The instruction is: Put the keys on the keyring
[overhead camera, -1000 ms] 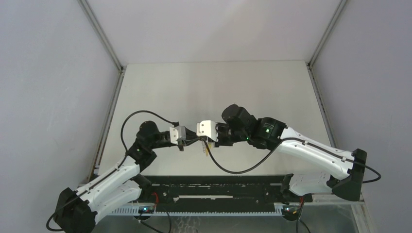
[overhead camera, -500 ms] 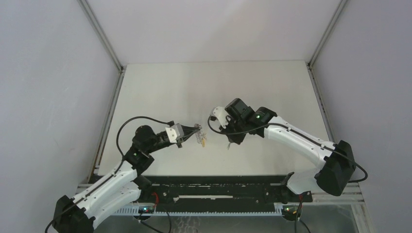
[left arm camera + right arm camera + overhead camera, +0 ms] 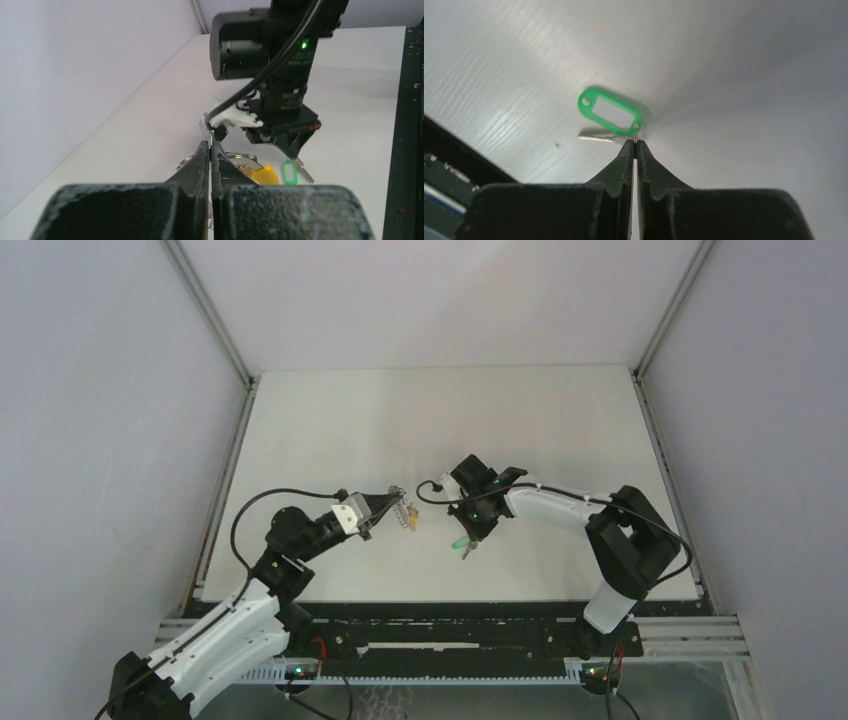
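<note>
My left gripper [image 3: 398, 503] [image 3: 211, 145] is shut on the keyring [image 3: 243, 156], a thin grey metal ring seen edge-on between its fingertips. The yellow-headed key [image 3: 411, 521] [image 3: 265, 175] hangs just past those tips, by the ring. To its right, my right gripper [image 3: 466, 538] [image 3: 636, 142] points down at the table, shut on the small loop of the green-headed key [image 3: 610, 111] [image 3: 290, 171] [image 3: 460, 543]. The green key's metal blade [image 3: 596, 135] lies low against the white table [image 3: 560, 430]. The two grippers stand a short gap apart.
The right arm's black wrist and cable [image 3: 272, 55] fill the space straight ahead of the left gripper. A black rail [image 3: 450, 625] runs along the table's near edge. Grey walls close in the left, right and back sides.
The right arm has swung away from the left gripper and down, bringing the green key low over the table. The left gripper moved slightly left and away with the ring. Both stayed shut.
</note>
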Controlling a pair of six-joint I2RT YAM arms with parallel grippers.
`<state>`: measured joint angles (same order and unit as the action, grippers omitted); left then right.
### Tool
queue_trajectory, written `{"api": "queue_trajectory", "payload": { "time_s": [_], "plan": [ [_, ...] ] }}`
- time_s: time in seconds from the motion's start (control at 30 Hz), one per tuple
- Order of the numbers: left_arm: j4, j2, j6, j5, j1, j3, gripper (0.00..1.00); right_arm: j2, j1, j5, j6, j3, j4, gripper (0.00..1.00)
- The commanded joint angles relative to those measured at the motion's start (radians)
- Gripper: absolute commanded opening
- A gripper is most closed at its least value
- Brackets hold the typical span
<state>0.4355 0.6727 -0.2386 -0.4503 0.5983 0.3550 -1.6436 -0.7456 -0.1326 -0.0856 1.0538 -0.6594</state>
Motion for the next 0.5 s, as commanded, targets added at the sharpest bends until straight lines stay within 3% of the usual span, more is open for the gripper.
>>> {"api": "queue_trajectory", "payload": {
  "time_s": [0.0,0.47],
  "plan": [
    [0.077,-0.019,-0.001,0.029,0.003,-0.026,0.00,-0.050,0.005,0.030,0.043,-0.011,0.254,0.00],
    [0.091,-0.019,0.004,0.027,0.003,-0.032,0.00,-0.135,0.007,0.133,0.055,-0.028,0.459,0.00]
  ]
}}
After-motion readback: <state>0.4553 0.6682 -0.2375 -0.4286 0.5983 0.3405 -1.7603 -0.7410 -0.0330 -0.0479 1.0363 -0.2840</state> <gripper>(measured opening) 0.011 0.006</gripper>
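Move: The keyring, which the green-tagged key has to join, hangs from the left fingers roughly 12 cm to the right hand's left, about level with it fore and aft and some 16 cm above. Its yellow tag hangs about 11 cm left of the right hand, level with it and 12 cm up. The green tag lies at the right fingertips, about 2 cm left, level ahead and 1 cm below. From the left hand the keyring's middle is straight below by about 5 cm and 2 cm to the right. Forward and to its left, the right hand sweeps about 7 cm out and 4 cm across. It first sinks its last 2 cm, then runs level close over the table, taking the green tag and key along at its shut fingertips while the wrist tilts some 15 degrees, swinging the tips outward. The left hand stays put and keeps its pinch on the keyring. ##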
